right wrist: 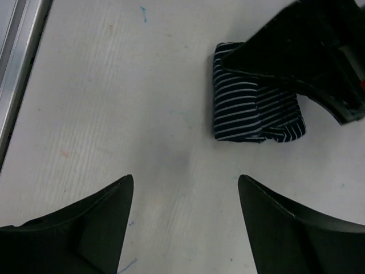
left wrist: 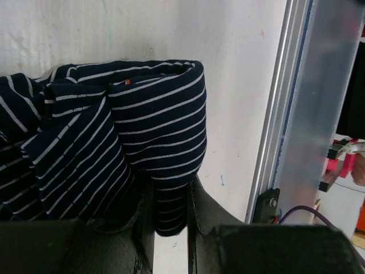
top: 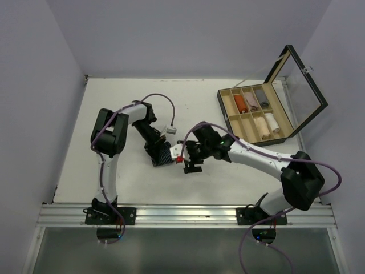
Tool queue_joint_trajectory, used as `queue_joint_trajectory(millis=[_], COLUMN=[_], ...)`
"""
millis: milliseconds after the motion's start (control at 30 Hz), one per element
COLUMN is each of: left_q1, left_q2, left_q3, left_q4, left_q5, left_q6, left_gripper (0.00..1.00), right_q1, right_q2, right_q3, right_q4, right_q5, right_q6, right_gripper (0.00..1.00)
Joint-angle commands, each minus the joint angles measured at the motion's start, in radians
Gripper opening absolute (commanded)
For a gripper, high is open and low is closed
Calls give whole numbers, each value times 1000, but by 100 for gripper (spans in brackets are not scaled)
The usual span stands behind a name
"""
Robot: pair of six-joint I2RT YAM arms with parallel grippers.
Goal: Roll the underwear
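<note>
The navy underwear with thin pale stripes (left wrist: pixel 142 125) lies bunched into a thick fold on the white table, near its middle (top: pixel 164 156). My left gripper (left wrist: pixel 171 191) is shut on a narrow fold of this cloth, pinched between its dark fingers (left wrist: pixel 208 208). In the right wrist view the same underwear (right wrist: pixel 245 114) lies beyond my right gripper (right wrist: pixel 185 180), partly covered by the black left gripper (right wrist: pixel 308 63). My right gripper (top: pixel 191 165) stands wide open just right of the cloth, a little apart from it, with only bare table between its fingers.
A compartmented wooden box (top: pixel 228 117) with its glass lid (top: pixel 302 85) raised stands at the back right and holds several rolled cloths. An aluminium rail (top: pixel 182 214) runs along the near table edge. Purple cables loop over both arms.
</note>
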Motion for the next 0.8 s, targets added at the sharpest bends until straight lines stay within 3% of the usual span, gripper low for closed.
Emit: queue_joint_trajectory(millis=[0, 67, 267, 633, 767], left_q1=[-7, -7, -8, -7, -7], left_q2=[102, 91, 70, 50, 33], left_q3=[-26, -41, -73, -84, -99], left_q4=[93, 102, 129, 168, 195], left_q5=[-190, -196, -199, -197, -199], left_q6=[39, 33, 18, -4, -18], left_gripper=[9, 9, 11, 17, 21], right_q1=[96, 128, 145, 152, 153], right_q2=[26, 104, 234, 348, 393], right_q3=[-57, -51, -54, -48, -4], right_q4=[280, 339, 545, 473, 360], right_q5=[40, 43, 49, -29, -32], right_q6=[-77, -67, -73, -150, -169], right_gripper=[77, 71, 66, 55, 50])
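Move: The folded striped underwear has its middle about 12 cm to the right hand's left, some 3 cm farther out and roughly 10 cm below. The left fingers still pinch its left part: from that hand the middle lies about 4 cm to the right and 3 cm ahead, at much the same height. Nothing else stands near. The folded underwear stays pinched in the left fingers and is drawn back about 3 cm, that wrist tilting slightly. Meanwhile the right hand goes left and down, roughly 8 cm each, swinging briefly back and out again, to the underwear's right end. It turns a little counter-clockwise and narrows its fingers to about half open around the near-right corner without shutting. ##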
